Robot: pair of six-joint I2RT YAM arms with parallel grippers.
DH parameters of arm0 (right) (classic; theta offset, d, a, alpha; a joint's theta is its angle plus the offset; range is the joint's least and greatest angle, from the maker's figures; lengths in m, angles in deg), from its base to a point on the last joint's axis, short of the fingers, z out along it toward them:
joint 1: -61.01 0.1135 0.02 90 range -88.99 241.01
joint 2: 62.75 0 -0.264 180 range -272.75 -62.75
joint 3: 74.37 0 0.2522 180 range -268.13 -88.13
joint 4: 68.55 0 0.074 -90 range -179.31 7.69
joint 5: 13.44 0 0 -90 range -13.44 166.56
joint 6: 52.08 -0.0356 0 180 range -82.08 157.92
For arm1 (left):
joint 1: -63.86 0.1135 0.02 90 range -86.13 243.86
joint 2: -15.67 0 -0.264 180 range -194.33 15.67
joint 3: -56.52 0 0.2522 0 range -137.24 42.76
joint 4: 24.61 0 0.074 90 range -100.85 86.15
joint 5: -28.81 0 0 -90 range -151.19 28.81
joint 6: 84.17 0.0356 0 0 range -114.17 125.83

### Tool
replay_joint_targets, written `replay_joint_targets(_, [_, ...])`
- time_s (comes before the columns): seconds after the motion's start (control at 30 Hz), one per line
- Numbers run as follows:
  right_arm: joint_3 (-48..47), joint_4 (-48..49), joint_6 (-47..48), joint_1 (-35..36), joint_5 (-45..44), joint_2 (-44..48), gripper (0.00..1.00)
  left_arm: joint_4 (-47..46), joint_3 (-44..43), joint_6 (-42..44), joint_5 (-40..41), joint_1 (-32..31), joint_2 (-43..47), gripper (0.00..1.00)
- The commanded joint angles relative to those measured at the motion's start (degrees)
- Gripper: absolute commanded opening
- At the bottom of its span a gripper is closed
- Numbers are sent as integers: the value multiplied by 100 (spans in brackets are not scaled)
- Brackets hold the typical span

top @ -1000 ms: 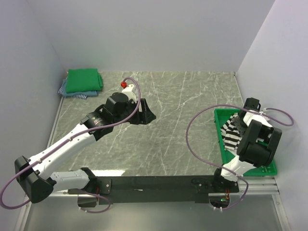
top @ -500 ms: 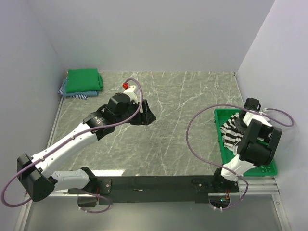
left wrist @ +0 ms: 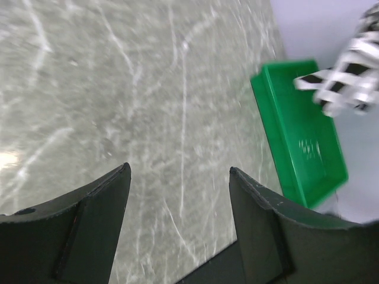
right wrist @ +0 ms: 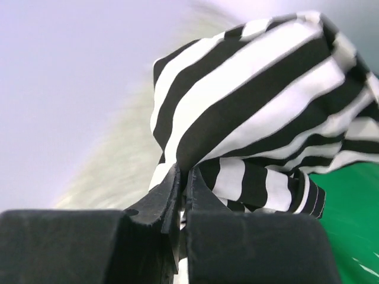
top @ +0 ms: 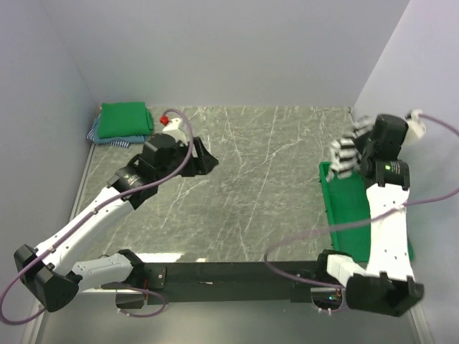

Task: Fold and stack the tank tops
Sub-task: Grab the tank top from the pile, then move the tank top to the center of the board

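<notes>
My right gripper (right wrist: 185, 171) is shut on the black-and-white striped tank top (right wrist: 249, 100), which hangs bunched from the jaws. From above, that striped top (top: 346, 150) is lifted over the far end of the green tray (top: 344, 215), held by the right gripper (top: 363, 148). The left wrist view shows the striped top (left wrist: 349, 77) blurred above the tray (left wrist: 296, 130). A folded bright green tank top (top: 125, 119) lies in the far left corner on a folded blue one (top: 107, 140). My left gripper (left wrist: 177, 171) is open over bare table, with nothing between its fingers; in the top view it (top: 206, 160) is left of centre.
The walls close in the table on the left, back and right. The green tray (right wrist: 355, 219) sits against the right wall. A cable loops from the right arm over the tray (top: 308, 236). Marbled grey tabletop (top: 265, 186) spans between the arms.
My right gripper closed on the striped tank top in the tray and lifted it up and toward the far end. The left arm swung slightly left and back.
</notes>
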Motion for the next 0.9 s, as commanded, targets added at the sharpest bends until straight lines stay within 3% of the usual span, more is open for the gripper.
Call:
replay_joint_targets(0.0, [-1057, -274, 89, 1365, -196, 259, 0, -121, -138, -115, 63, 417, 202, 72])
replay_joint_targets(0.2, [-1780, 6, -245, 3056, 59, 30, 0, -94, -164, -168, 54, 1015, 369, 73])
replay_joint_targets(0.33, [-1596, 69, -35, 3576, 383, -654, 41, -112, -33, -256, 54, 1173, 308, 74])
replay_joint_targets(0.43, [-1246, 112, 158, 3630, 620, -998, 54, -296, 195, -388, 54, 1191, 194, 74])
replay_joint_targets(0.5, [-1007, 323, 429, 3630, 840, -1051, 74, -471, 327, -528, -173, 1200, 10, 74])
replay_joint_targets(0.7, [38, 481, 686, 3673, 955, -850, 74, -1262, 1013, -968, -939, 1078, -824, 71])
replay_joint_targets(0.87, [1602, 937, 546, 3946, 842, -454, 72, -1728, 1277, -1187, -843, 235, -1641, 70])
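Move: My right hand holds the striped tank top, bunched and hanging just to its left. The bare table middle it is meant for lies about 36 cm left, 4 cm ahead and 28 cm below, with the green bin some 7 cm back and 4 cm right, 26 cm down. From my empty left hand the striped tank top is about 42 cm right and 4 cm ahead, slightly lower; the folded pile stands roughly 29 cm ahead and 28 cm left, 25 cm below. I fling the striped tank top out over the table: my right hand sweeps about 24 cm left, first climbing some 14 cm, turns nearly 50 degrees counter-clockwise and opens wide on the way, letting the cloth go, then sinks 25 cm towards its right edge. My open left hand makes room about 6 cm leftward and up, then swings back right and dips about 15 cm towards the cloth's near-left part. ##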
